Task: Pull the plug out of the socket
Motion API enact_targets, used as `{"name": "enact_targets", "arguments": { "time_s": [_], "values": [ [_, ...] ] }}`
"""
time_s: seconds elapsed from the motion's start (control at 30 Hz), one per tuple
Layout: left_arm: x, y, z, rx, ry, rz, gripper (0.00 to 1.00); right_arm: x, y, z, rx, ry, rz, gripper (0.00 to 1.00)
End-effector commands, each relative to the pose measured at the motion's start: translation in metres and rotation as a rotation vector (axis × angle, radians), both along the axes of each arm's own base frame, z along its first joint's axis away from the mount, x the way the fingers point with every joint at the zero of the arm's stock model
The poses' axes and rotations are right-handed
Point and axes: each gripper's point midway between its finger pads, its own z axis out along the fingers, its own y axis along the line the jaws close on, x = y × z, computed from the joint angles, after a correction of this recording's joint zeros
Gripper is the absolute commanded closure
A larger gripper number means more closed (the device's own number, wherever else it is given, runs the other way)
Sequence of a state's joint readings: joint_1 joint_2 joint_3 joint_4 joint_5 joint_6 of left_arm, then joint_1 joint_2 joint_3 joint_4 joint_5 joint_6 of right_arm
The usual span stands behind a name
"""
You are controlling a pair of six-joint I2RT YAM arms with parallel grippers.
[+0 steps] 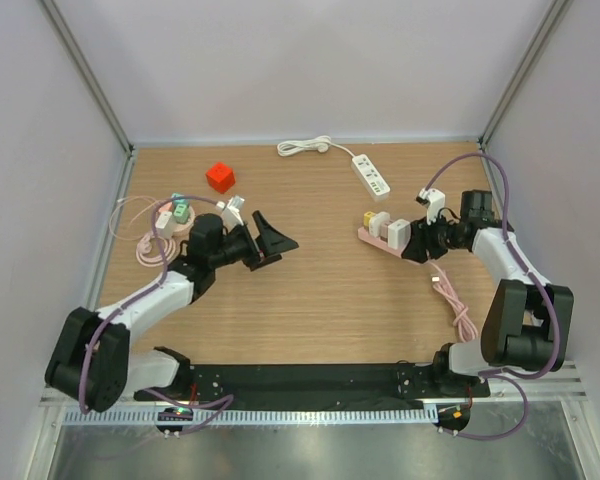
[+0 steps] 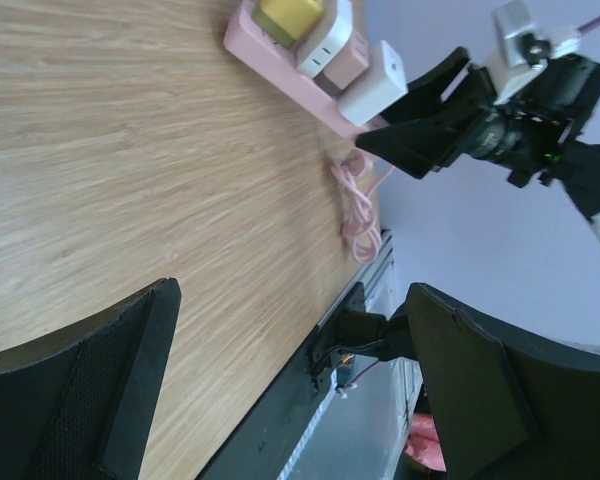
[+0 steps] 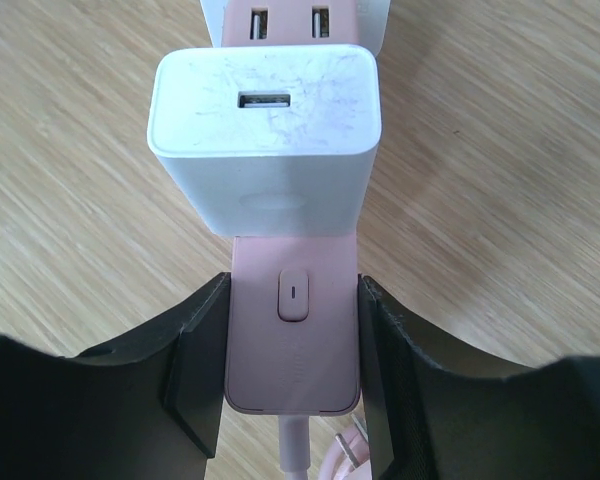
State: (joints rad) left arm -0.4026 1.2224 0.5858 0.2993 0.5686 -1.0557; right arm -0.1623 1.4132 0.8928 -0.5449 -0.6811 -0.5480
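Note:
A pink socket strip (image 1: 373, 240) is held up above the table, right of its middle, with a yellow plug (image 1: 370, 218) and white plugs (image 1: 398, 232) standing in it. In the right wrist view a white USB plug (image 3: 265, 130) sits in the strip (image 3: 293, 340), just beyond the strip's switch. My right gripper (image 3: 292, 370) is shut on the strip's cable end, with its fingers (image 3: 190, 350) pressed against both sides. My left gripper (image 1: 270, 243) hangs open left of centre, well away from the strip and with nothing in it. The left wrist view shows the strip (image 2: 280, 60) far ahead.
A white power strip (image 1: 371, 175) with its cord lies at the back. A red cube (image 1: 220, 177) sits at the back left. A pink round socket with small plugs (image 1: 175, 215) is at the far left. The strip's pink cable (image 1: 455, 300) trails toward the near right.

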Motion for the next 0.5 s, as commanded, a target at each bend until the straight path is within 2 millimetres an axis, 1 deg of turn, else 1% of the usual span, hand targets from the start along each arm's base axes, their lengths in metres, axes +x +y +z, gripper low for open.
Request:
{"name": "enact_targets", "arguments": {
  "time_s": [0.0,0.03,0.07,0.1,0.13,0.17,0.2,0.23,0.27,0.3,0.33,0.37,0.43,0.47],
  "values": [
    [0.018,-0.017,0.003,0.062,-0.116,-0.016,0.0,0.002,0.022,0.035,0.032,-0.144,0.132,0.99],
    [0.018,-0.03,0.013,0.067,-0.149,-0.05,0.0,-0.002,0.024,0.033,0.018,-0.148,0.159,0.99],
    [0.022,-0.035,0.008,0.096,-0.151,-0.052,0.0,-0.006,0.027,0.031,0.011,-0.153,0.177,0.99],
    [0.022,-0.04,-0.009,0.144,-0.109,-0.072,0.01,-0.009,0.029,0.031,0.003,-0.157,0.191,0.99],
    [0.023,-0.055,-0.001,0.155,-0.141,-0.108,0.02,-0.011,0.034,0.029,-0.008,-0.164,0.217,0.99],
    [0.025,-0.059,-0.007,0.178,-0.128,-0.109,0.03,-0.013,0.035,0.03,-0.012,-0.171,0.223,0.99],
    [0.027,-0.066,-0.019,0.196,-0.104,-0.121,0.07,-0.012,0.037,0.03,-0.016,-0.177,0.227,0.99],
    [0.029,-0.075,-0.013,0.194,-0.121,-0.128,0.09,-0.013,0.041,0.029,-0.027,-0.182,0.248,0.99],
    [0.033,-0.079,-0.016,0.209,-0.117,-0.12,0.11,-0.015,0.043,0.027,-0.033,-0.177,0.257,0.99],
    [0.035,-0.084,-0.026,0.23,-0.102,-0.123,0.14,-0.015,0.045,0.026,-0.039,-0.184,0.265,0.99],
    [0.036,-0.089,-0.027,0.244,-0.108,-0.129,0.16,-0.016,0.047,0.024,-0.044,-0.18,0.273,0.99],
    [0.036,-0.099,-0.023,0.251,-0.113,-0.146,0.18,-0.016,0.049,0.023,-0.046,-0.18,0.278,0.99],
    [0.038,-0.108,-0.031,0.288,-0.106,-0.149,0.23,-0.015,0.049,0.02,-0.052,-0.17,0.28,0.99],
    [0.035,-0.115,-0.03,0.31,-0.118,-0.17,0.25,-0.014,0.049,0.02,-0.053,-0.17,0.281,0.99]
  ]
}}
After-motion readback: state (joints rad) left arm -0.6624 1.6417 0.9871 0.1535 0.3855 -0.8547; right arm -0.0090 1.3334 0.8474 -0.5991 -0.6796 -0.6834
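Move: The yellow plug on the pink strip's far end lies about 20 cm right of the left hand, some 6 cm ahead and 7 cm below. Beside it on the strip, the slim white plug sits about 23 cm right and 4 cm ahead, the large white plug 27 cm right and 2 cm ahead. From the right hand, which already grips the strip's cord end, the yellow plug is some 11 cm left, 7 cm ahead and slightly higher. Left hand sweeps 10 cm right towards the yellow plug, partly closing; right carries the strip left and back. ##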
